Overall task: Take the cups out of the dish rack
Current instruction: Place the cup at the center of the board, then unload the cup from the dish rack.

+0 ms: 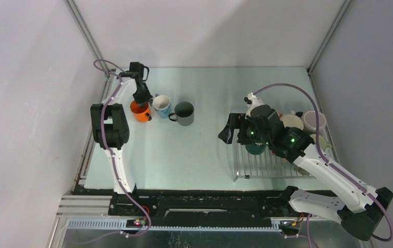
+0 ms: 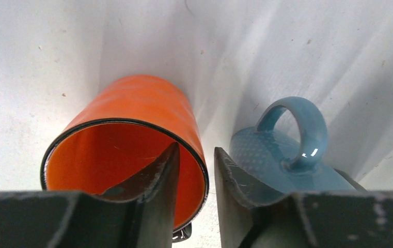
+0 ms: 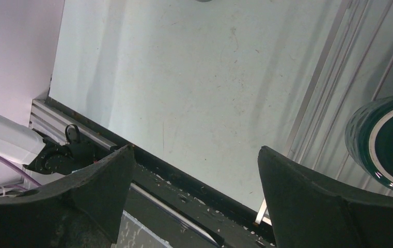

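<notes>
An orange cup point(image 1: 141, 112) stands on the table at the back left, beside a blue cup point(image 1: 161, 106) and a grey cup point(image 1: 184, 113). My left gripper point(image 1: 144, 105) straddles the orange cup's rim point(image 2: 132, 129): one finger is inside, one outside, slightly apart, and neither is pressed on the wall. The blue cup's handle point(image 2: 297, 129) is just to the right. My right gripper point(image 1: 229, 132) is wide open and empty at the left edge of the dish rack point(image 1: 266, 168). A dark teal cup point(image 1: 256, 149) stands on the rack and shows in the right wrist view point(image 3: 385, 144).
More cups sit at the rack's far right: a beige one point(image 1: 291, 121), a pinkish one point(image 1: 314, 121) and a pale one point(image 1: 322, 142). Enclosure walls stand on both sides. The rack's bars point(image 3: 328, 103) and the table's dark front rail point(image 3: 184, 181) lie below the right gripper.
</notes>
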You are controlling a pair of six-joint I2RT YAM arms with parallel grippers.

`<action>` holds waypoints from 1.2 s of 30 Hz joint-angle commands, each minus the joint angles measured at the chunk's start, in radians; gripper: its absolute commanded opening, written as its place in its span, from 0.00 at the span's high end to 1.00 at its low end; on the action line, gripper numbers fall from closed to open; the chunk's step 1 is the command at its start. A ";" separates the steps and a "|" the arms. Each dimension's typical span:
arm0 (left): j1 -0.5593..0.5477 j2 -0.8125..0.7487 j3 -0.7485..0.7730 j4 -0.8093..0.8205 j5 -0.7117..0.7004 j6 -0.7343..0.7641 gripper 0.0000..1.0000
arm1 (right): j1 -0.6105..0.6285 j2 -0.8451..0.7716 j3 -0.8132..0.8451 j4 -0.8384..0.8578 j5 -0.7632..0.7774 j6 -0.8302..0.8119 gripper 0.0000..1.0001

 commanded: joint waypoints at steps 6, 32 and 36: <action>-0.014 -0.056 0.150 -0.043 -0.031 0.054 0.44 | 0.018 -0.023 -0.002 -0.008 0.020 -0.003 0.03; -0.335 -0.786 -0.270 0.147 0.015 0.076 0.00 | -0.077 0.023 0.003 -0.344 0.418 0.230 0.00; -0.442 -0.882 -0.381 0.183 0.032 0.064 0.00 | -0.079 0.054 0.004 -0.370 0.468 0.253 0.00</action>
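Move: The left hand's opening fingers straddle the right side of the orange cup's rim. The cup's middle is about 4 cm left, 2 cm back and 4 cm below. The blue cup stands 6 cm to the right, level with that hand, and the gray cup 16 cm right and 3 cm back. From the right hand the green cup in the rack lies roughly 6 cm ahead, 11 cm right and 14 cm below, with a small terracotta cup 8 cm farther right of it and 3 cm farther out. Straight up at first, the left hand draws its fingers out of the orange cup's rim as they spread from a third open to wide. Some 23 cm higher it swings back and to the right, about 12 cm each way, its fingers tipping up towards forward and turning clockwise. After a pause the right hand, still wide open, goes right about 10 cm and sinks 5 towards the green cup, turning clockwise. ##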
